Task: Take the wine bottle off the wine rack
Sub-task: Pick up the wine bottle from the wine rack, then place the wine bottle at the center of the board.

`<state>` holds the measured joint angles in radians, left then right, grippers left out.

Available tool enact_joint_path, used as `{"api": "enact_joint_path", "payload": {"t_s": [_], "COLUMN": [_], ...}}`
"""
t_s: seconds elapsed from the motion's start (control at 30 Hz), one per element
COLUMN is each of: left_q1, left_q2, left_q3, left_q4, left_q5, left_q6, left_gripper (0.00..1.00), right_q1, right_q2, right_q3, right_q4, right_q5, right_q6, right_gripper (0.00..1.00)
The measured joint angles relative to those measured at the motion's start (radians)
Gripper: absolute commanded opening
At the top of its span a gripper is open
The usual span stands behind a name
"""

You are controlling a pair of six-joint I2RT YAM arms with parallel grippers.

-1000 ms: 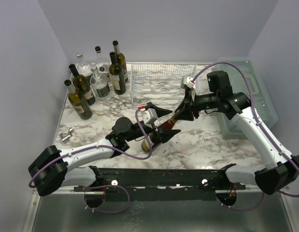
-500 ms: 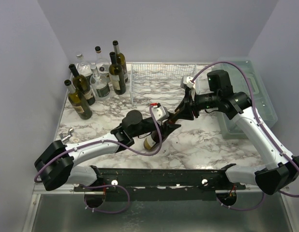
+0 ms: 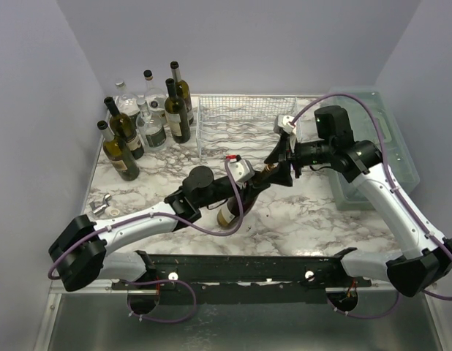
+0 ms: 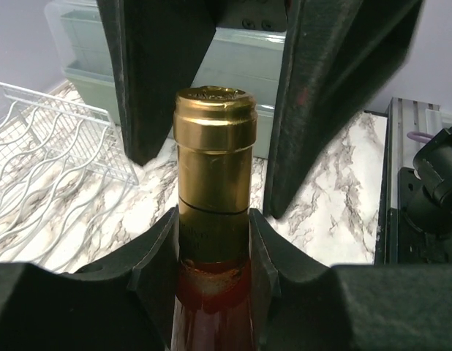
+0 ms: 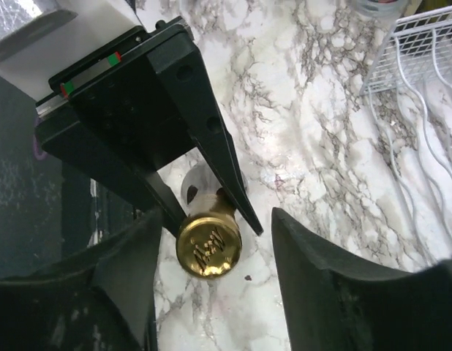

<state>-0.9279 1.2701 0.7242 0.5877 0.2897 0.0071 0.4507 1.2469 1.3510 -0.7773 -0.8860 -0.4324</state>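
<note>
The wine bottle (image 3: pixel 237 201), dark glass with a gold foil cap (image 4: pixel 215 142), leans over the marble table in front of the wine rack (image 3: pixel 240 131), base towards the near edge. My left gripper (image 3: pixel 251 186) is shut on its neck just below the foil, with both fingers (image 4: pixel 156 256) pressed against it. My right gripper (image 3: pixel 279 167) is open, its fingers (image 5: pixel 321 270) standing apart on either side of the cap (image 5: pixel 208 243) without touching it. The white wire rack (image 4: pixel 50 161) lies straight behind the bottle.
Several upright bottles (image 3: pixel 145 124) stand at the back left. A translucent green-grey plastic box (image 3: pixel 379 146) sits along the right edge under the right arm. A small metal piece (image 3: pixel 102 206) lies at the left edge. The black rail (image 3: pixel 240 267) runs along the near edge.
My left gripper swung in from the left and shut on the bottle's neck. My right gripper, shut on the cap before, has opened and let go.
</note>
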Motion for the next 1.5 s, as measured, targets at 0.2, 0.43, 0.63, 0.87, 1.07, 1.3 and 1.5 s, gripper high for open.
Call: {"api": "enact_joint_path", "payload": {"t_s": [0.2,0.43,0.63,0.87,1.07,1.3,1.5], "left_q1": [-0.002,-0.002,-0.001,0.034,0.085,0.157,0.229], "left_q2": [-0.079,-0.152,-0.231,-0.319,-0.385,-0.440,-0.472], "left_q3": [-0.042,-0.083,-0.130,-0.161,-0.179,-0.183,-0.183], "left_q4": [-0.029,-0.053,-0.065,-0.121,-0.176,-0.239,-0.285], "left_q5": [-0.037,-0.075,-0.130,-0.194,-0.252,-0.332,-0.382], "left_q6": [0.001,0.001,0.000,-0.027,-0.037,-0.019,0.018], "left_gripper": [0.00,0.00,0.00,0.00,0.00,0.00,0.00], "right_q1": [-0.003,-0.094,-0.167,-0.178,-0.178,-0.182,-0.185], "right_q2": [-0.046,-0.097,-0.214,-0.280,-0.285,-0.364,-0.375], "right_q3": [-0.002,0.009,-0.108,-0.367,-0.531,-0.622,-0.652], "right_q4": [0.024,0.027,0.122,0.249,0.340,0.423,0.455], "right_q5": [-0.032,-0.142,-0.162,-0.118,-0.117,-0.130,-0.121], "right_q6": [0.024,0.060,0.095,0.124,0.130,0.138,0.136], "right_gripper": [0.93,0.96,0.99,0.99,0.99,0.99,0.99]}}
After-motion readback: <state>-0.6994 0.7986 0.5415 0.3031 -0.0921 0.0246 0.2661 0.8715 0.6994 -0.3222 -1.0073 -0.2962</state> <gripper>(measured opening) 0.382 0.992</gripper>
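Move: The wine bottle already hangs aslant by its neck from the left hand, its middle about 6 cm left, 3 cm back and 7 cm below; from the right hand, already loosening around the gold cap, that middle is roughly 9 cm left, 4 cm back and 11 cm below. The front green bottle stands some 45 cm left and 17 cm ahead of the left hand, the label bottle 27 cm left and 32 ahead, and the wine rack's middle straight ahead about 30 cm, all lower. The wine bottle is carried by its neck in the left hand's steady pinch, about 17 cm to the left towards the standing bottles, later also some 5 cm forward, as the wrist swings 35 degrees counter-clockwise. The right hand opens wide off the gold cap, rises about 5 cm while veering right, then sinks some 13 cm to wait clear. ##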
